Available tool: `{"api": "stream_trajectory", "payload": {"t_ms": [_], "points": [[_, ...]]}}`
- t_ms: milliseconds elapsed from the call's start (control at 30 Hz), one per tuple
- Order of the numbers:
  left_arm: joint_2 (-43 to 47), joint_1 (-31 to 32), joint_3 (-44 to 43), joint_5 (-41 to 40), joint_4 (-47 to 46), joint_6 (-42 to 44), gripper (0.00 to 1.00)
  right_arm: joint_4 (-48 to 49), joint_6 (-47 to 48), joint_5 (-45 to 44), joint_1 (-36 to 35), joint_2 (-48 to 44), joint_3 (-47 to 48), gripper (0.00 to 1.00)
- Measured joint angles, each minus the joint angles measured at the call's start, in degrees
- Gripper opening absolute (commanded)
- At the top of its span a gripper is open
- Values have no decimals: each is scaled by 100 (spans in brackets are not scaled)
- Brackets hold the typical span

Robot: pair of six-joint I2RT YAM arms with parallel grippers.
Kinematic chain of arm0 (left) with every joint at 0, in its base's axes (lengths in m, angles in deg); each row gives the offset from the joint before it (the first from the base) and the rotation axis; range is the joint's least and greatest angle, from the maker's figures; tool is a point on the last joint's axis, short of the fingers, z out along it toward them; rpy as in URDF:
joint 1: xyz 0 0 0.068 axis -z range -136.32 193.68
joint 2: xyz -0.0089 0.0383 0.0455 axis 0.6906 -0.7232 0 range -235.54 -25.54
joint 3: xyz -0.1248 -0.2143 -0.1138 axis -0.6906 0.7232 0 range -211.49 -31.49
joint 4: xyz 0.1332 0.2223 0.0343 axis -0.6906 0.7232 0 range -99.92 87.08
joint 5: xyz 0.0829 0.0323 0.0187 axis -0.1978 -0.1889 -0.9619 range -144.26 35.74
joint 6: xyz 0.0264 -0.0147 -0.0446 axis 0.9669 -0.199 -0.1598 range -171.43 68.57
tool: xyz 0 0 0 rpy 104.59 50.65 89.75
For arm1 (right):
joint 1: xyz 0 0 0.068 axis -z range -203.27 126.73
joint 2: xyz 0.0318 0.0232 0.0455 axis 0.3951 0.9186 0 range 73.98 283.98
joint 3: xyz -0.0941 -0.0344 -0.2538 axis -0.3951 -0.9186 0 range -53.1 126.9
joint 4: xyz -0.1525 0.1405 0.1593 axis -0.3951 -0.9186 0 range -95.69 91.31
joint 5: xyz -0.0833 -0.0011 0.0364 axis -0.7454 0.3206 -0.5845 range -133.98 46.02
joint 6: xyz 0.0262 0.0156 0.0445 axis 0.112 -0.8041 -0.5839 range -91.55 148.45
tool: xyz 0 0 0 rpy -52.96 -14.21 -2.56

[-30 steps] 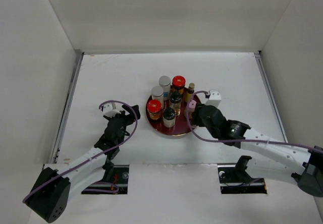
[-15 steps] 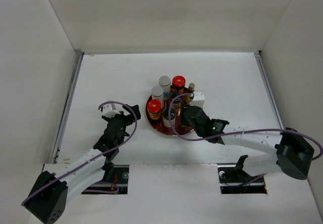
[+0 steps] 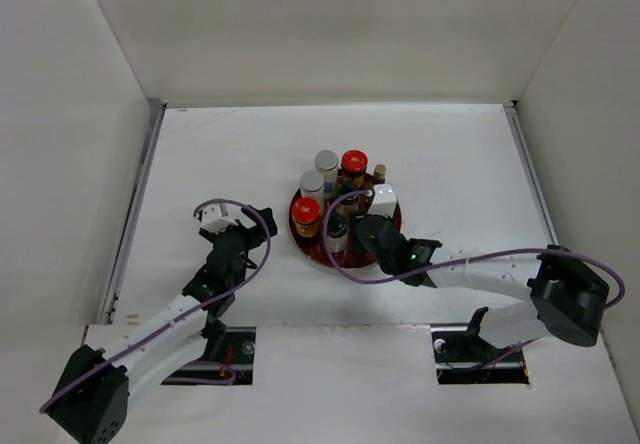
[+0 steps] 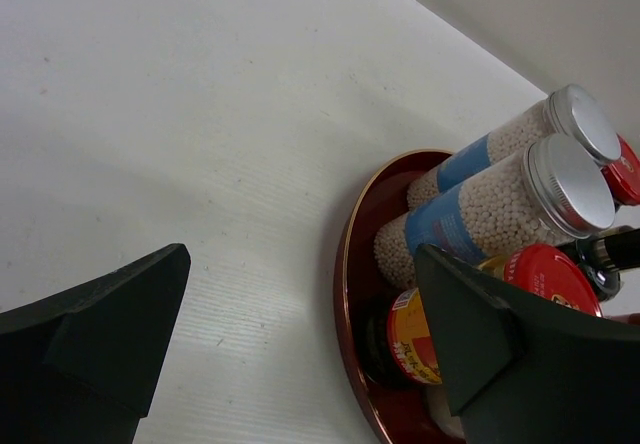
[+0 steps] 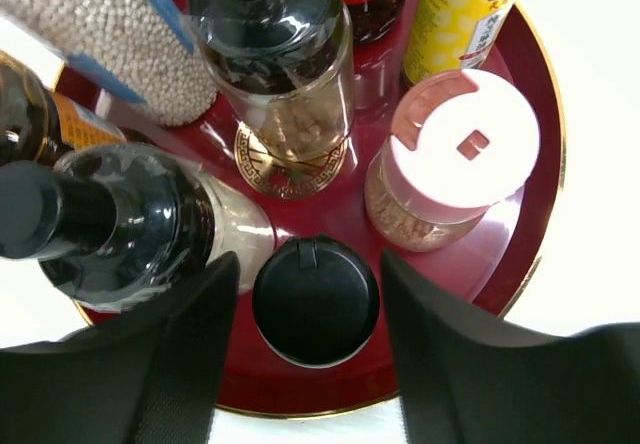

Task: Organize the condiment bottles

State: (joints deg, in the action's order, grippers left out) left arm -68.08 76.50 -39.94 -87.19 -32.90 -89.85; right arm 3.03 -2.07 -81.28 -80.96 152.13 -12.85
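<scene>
The condiment bottles stand together on the round dark red tray [image 3: 318,255]. In the right wrist view, a black-capped bottle [image 5: 315,301] stands at the tray's near rim [image 5: 530,214]. My right gripper [image 5: 312,336] is open, one finger on each side of it with a thin gap at both. Beside it are a pink-capped jar [image 5: 465,144], a yellow-labelled bottle [image 5: 465,14], a clear bottle [image 5: 270,34] and a dark bottle [image 5: 110,224]. My left gripper [image 4: 300,264] is wide open over the bare table, left of the tray. It faces two silver-capped jars [image 4: 565,184] and a red-capped jar [image 4: 545,279].
White walls enclose the table on three sides. A metal strip [image 3: 135,214] runs along the left edge. From above, the right gripper [image 3: 362,229] hangs over the tray's near right part. The left gripper [image 3: 256,222] sits a short way left of the tray.
The right arm has swung left over the tray's near side. Its jaws have widened off the black-capped bottle. The left gripper's jaws have spread; that arm has barely moved.
</scene>
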Motion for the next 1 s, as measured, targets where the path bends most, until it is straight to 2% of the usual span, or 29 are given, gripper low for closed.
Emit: {"api": "stream_trajectory", "payload": {"t_ms": [200, 367, 433, 533, 667, 833, 1000], "points": [[-92, 26, -240, -210, 247, 9, 100, -42, 140, 31, -55, -262, 0, 86], [-280, 33, -442, -271, 372, 11, 100, -11, 339, 184, -55, -1121, 0, 93], [-313, 72, -522, -299, 450, 28, 100, 50, 435, 219, -20, -1552, -7, 100], [-328, 146, -636, -407, 551, 44, 100, 387, 645, 262, 188, -2173, -149, 100], [-476, 225, -946, -544, 758, 98, 100, 868, 702, 223, 938, -2815, -520, 100], [-688, 291, -1333, -732, 975, 157, 100, 1224, 492, 63, 1829, -2898, -1106, 100], [-702, 391, -1445, -960, 1128, 192, 100, 1198, 151, -20, 2387, -2774, -1679, 100]]}}
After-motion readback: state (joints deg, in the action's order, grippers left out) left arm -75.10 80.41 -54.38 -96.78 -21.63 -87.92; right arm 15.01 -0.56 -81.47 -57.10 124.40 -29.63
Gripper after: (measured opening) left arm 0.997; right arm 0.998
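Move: The right hand is around the small black-capped bottle, which stands on the tray almost straight under the hand point, its middle some 3 cm down. The pink-capped bottle is about 5 cm ahead and 3 cm to the right of this hand, the white-labelled bottle about 7 cm to the left and 1 cm ahead, and the clear jar about 7 cm ahead and 4 cm to the left. From the left hand, the small bottle lies roughly 29 cm to the right, 3 cm back and 5 cm down. The right fingers, already loosening at the small black-capped bottle's cap, spread fully as the hand comes free and climbs nearly straight up, then it swings right about 16 cm and a little forward, out beyond the tray's right rim, turning some 25 degrees clockwise and sinking roughly 8 cm from its high point to stop over bare table. Meanwhile the left hand, empty and still wide open, lifts about 4 cm and eases slightly forward on its own side of the tray. ##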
